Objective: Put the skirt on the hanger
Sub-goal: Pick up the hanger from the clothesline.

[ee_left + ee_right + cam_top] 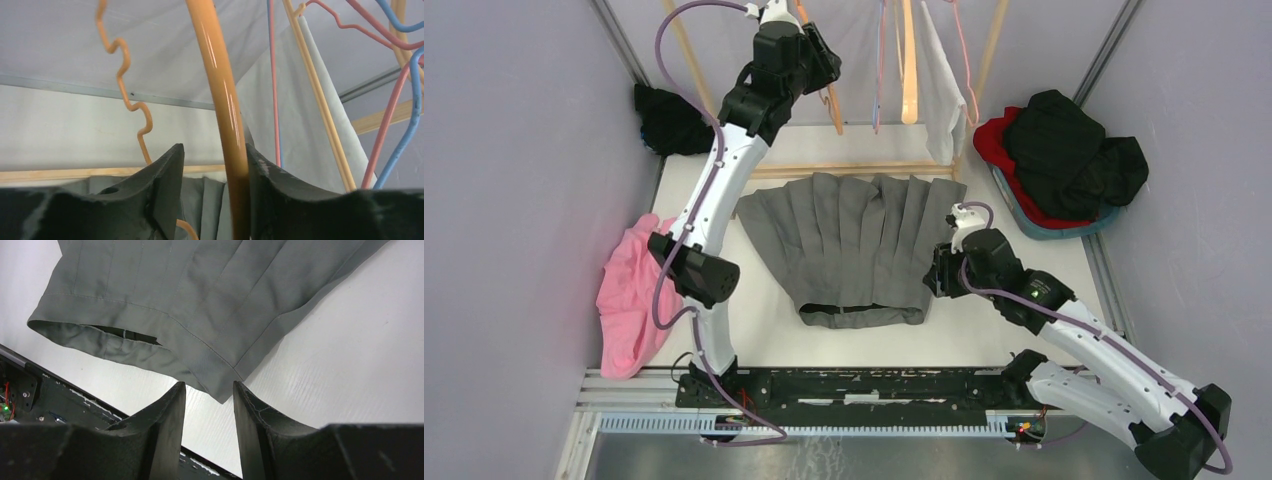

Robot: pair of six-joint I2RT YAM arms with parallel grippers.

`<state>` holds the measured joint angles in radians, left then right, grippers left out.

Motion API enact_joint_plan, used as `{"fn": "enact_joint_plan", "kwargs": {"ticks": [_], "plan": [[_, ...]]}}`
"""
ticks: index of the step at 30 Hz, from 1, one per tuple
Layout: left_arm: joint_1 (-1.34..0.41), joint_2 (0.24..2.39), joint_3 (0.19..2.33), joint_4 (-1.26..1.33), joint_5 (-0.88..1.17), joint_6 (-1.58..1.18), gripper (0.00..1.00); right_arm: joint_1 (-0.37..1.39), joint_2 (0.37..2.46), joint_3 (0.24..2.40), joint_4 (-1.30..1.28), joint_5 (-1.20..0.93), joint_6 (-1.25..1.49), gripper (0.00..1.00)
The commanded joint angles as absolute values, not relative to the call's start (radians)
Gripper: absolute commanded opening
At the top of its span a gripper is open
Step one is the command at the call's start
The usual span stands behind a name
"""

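The grey pleated skirt (854,245) lies flat on the white table, its waistband toward the arms. An orange hanger (832,105) hangs on the rack at the back. My left gripper (816,62) is raised to it. In the left wrist view the orange hanger (225,110) runs between the fingers and rests against the right finger (270,180), with a gap to the left finger. My right gripper (939,270) hovers open at the skirt's near right corner. In the right wrist view the skirt (200,290) corner lies just beyond the right gripper (209,385), with nothing between its fingers.
More hangers, pink (274,75) and blue (407,125), and a white garment (942,95) hang from the rack. A wooden bar (864,168) crosses behind the skirt. A pink cloth (629,295) lies left, a black cloth (669,120) back left, and a basket (1054,228) of clothes right.
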<state>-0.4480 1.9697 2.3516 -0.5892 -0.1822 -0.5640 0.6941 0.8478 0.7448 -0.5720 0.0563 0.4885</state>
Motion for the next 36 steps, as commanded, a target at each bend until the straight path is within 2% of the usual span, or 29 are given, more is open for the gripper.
{"fn": "enact_joint_plan", "kwargs": {"ticks": [1,3,5,9,14,20,26,36], "plan": [[-0.433,1.86,2.334,-0.571,-0.232,-0.517,0.45,0.701,0.853,0.73,-0.507,0.041,0.486,0.46],[-0.415,1.849,2.325,-0.586,-0.224,-0.517,0.34,0.701,0.859,0.73,-0.5,0.038,0.486,0.46],[-0.392,1.844,2.323,-0.603,-0.208,-0.52,0.16,0.701,0.862,0.732,-0.495,0.035,0.485,0.46],[-0.381,1.824,2.316,-0.616,-0.213,-0.491,0.04,0.701,0.867,0.731,-0.489,0.034,0.486,0.46],[-0.359,1.795,2.285,-0.535,-0.118,-0.398,0.03,0.701,0.881,0.727,-0.471,0.026,0.494,0.46],[-0.337,1.687,2.1,-0.328,0.028,-0.272,0.03,0.701,0.93,0.736,-0.447,0.011,0.489,0.46],[-0.336,1.614,2.026,-0.237,0.085,-0.218,0.03,0.701,0.977,0.747,-0.418,0.011,0.484,0.46],[-0.336,1.465,1.891,-0.285,0.117,-0.266,0.03,0.702,0.946,0.788,-0.451,0.031,0.468,0.46]]}}
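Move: The arm of the orange hanger already runs between the left hand's open fingertips, about 1 cm right of their midpoint and level with it. The pink-blue hanger hangs some 9 cm to its right and the wooden hanger about 14 cm, both roughly level with it fore and aft. The skirt lies about 23 cm back, 5 cm right and 42 cm below. From the right hand, the orange hanger is some 31 cm ahead, 20 cm left and 26 cm up. Left fingers pinch the orange hanger, carry it about 5 cm left, then draw it back and up. ##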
